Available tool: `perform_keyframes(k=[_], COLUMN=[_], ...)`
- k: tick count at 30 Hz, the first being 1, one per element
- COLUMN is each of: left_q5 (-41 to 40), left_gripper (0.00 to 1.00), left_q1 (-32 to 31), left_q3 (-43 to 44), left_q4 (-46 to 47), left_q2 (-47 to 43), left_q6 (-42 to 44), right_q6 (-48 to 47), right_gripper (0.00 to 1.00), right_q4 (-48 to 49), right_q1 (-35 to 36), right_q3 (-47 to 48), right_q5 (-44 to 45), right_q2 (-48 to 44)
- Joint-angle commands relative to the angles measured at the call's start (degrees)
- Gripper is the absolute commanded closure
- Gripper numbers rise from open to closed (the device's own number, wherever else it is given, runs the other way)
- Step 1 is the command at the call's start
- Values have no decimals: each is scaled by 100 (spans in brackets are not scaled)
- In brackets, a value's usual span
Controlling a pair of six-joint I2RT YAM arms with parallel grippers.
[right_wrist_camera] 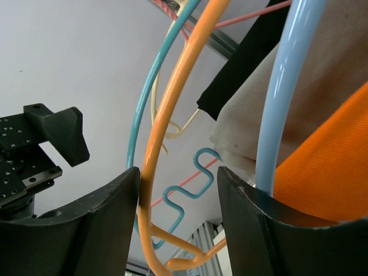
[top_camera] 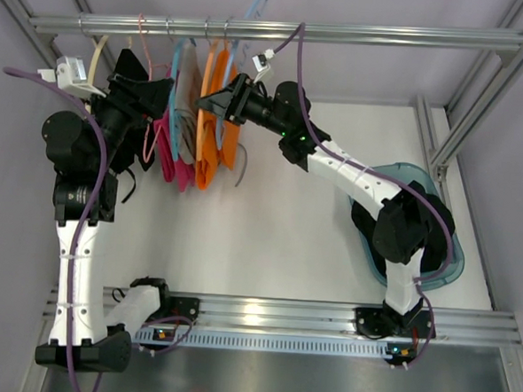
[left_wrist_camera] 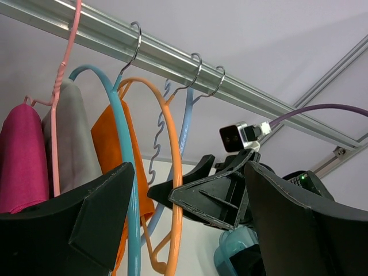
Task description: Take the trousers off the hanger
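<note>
The orange trousers (top_camera: 207,148) hang folded over an orange hanger (right_wrist_camera: 172,92) on the rail (top_camera: 342,32), among other hangers. My right gripper (top_camera: 216,100) reaches in from the right. In its wrist view the jaws (right_wrist_camera: 178,175) stand apart around the orange hanger's wire, which touches the left finger (right_wrist_camera: 109,218). The orange cloth (right_wrist_camera: 328,167) lies just past the right finger. My left gripper (top_camera: 152,96) is open to the left of the hangers. Its fingers (left_wrist_camera: 92,224) frame a teal hanger (left_wrist_camera: 123,155), the orange hanger (left_wrist_camera: 175,172) and the right gripper. A black cloth (top_camera: 364,224) lies in the basin.
Pink cloth (top_camera: 171,155) and grey cloth (left_wrist_camera: 75,132) hang on neighbouring hangers, with a pale blue hanger (right_wrist_camera: 282,86) to the right of the orange one. A teal basin (top_camera: 444,260) sits on the table at right, beside the right arm's elbow. Frame posts stand at the right.
</note>
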Motion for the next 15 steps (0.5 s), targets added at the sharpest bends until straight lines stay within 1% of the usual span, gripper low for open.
perform_keyframes(k=[1,5,10,11,14,15], left_q5=[49,58,67,67,75,84], left_gripper=[16,16,16,16,16,16], left_q1=[47,65,73,65,82,91], left_q3=[-22,-92,-84,-84,-84,-84], left_q4=[359,351,351,351,360,360], left_q2=[-155,-172,-155,-146,-163,-163], left_q6=[-61,-123,-158,-158,-176,-184], right_q6=[29,21,-85,-85,-129,-155], right_gripper=[44,45,53,57,64,71], right_q4=[632,905,1020,1037,1152,1213], right_q1=[91,91,91,91,91,91], right_q3=[298,341,447,491,552,553], right_q5=[-94,-208,-270,-261,-322,-366], right_q2=[21,56,161,179,258,276])
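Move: The near bar of the orange hanger already stands between my open right fingers, nearly at the hand point, about 1 cm back and 1 cm left. The orange trousers hang about 8 cm ahead and roughly 4 cm lower. The light-blue hanger is some 4 cm right and 1 cm ahead, and the teal hanger about 7 cm left, level with me. From my left hand, the orange bar lies roughly 7 cm ahead, 9 cm right and 7 cm lower. I lift my right hand about 3 cm, almost straight up along the near bar of the orange hanger, tipping its fingers up and rolling the wrist slightly, some 5 to 10 degrees in all. As it rises I close the fingers from over half open to about a third, narrowing them around the bar while the light-blue hanger stays outside them. ##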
